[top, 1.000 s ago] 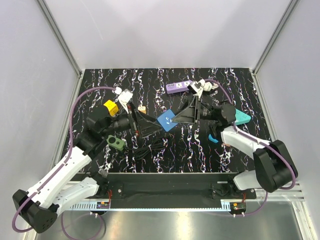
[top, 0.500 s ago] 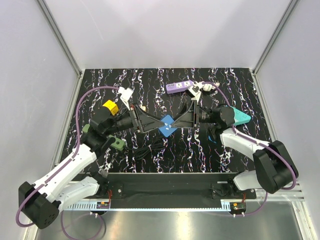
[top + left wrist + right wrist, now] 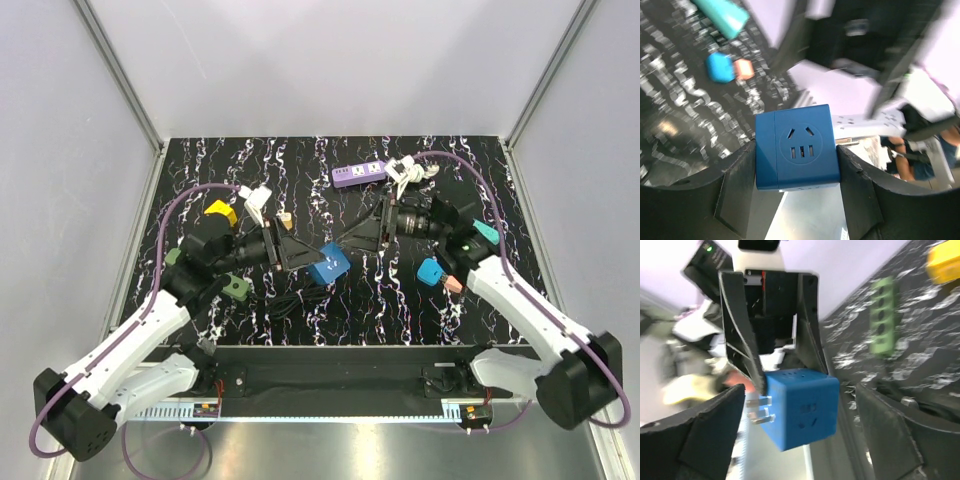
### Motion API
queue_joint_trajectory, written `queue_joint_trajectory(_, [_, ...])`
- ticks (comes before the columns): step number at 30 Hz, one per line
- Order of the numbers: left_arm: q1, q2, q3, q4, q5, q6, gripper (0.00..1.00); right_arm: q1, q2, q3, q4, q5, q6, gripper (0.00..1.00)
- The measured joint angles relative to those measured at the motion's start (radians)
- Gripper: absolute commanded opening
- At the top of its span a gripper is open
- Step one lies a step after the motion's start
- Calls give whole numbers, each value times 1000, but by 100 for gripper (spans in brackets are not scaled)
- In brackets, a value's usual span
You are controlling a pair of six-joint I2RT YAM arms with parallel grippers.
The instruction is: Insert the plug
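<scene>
A blue cube plug point(image 3: 332, 263) with sockets on its faces hangs above the table's middle. My left gripper point(image 3: 317, 259) is shut on it; in the left wrist view the blue cube plug point(image 3: 797, 147) sits squeezed between both pads. My right gripper point(image 3: 345, 240) stands open just right of the cube. In the right wrist view its fingers point(image 3: 705, 437) flank the blue cube plug point(image 3: 801, 407) with gaps on both sides, and the cube's metal prongs point(image 3: 759, 410) point left. A purple power strip point(image 3: 360, 173) lies at the back of the table.
On the left lie a yellow block point(image 3: 220, 212), a green adapter point(image 3: 236, 287) and a white plug point(image 3: 255, 197). A black cable point(image 3: 300, 296) is coiled below the cube. At right lie a teal piece point(image 3: 485, 232) and a light-blue plug point(image 3: 432, 272); a white plug point(image 3: 405, 172) sits beside the strip.
The left gripper came in and shut on the blue cube. The right gripper, which held the cube, opened and let go. The cube shifted slightly toward the near edge.
</scene>
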Motion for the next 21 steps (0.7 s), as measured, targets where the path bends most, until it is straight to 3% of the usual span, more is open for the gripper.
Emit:
queue_joint_trajectory(7, [5, 8, 11, -163, -83, 21, 0, 17, -85, 48, -328, 136, -257, 100])
queue_joint_trajectory(13, [5, 23, 51, -259, -152, 39, 0, 183, -84, 65, -493, 319, -382, 100])
queue_joint_trajectory(21, [5, 27, 92, -325, -217, 57, 0, 230, -80, 106, -558, 423, -452, 100])
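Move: My left hand already holds the blue plug adapter, its middle about 1 cm to the right of the hand point. My open right hand hovers close by: the adapter is roughly 4 cm to its left, 3 cm back and 2 cm lower, and so the right fingertips are some 3 cm ahead of my left hand, 5 cm right and 2 cm up. The black cable coil lies on the table about 2 cm ahead of my left hand, 6 cm to its left and 28 cm below. I carry the gripped adapter down about 4 cm with my left hand, easing it forward and left a little over 2 cm each while its fingers swing more forward and tip downward. My right hand, open and empty, edges right first, then sinks some 5 cm and draws back 2 cm beside it, rolling about 20 degrees so its fingers slant down to the left, without closing. ##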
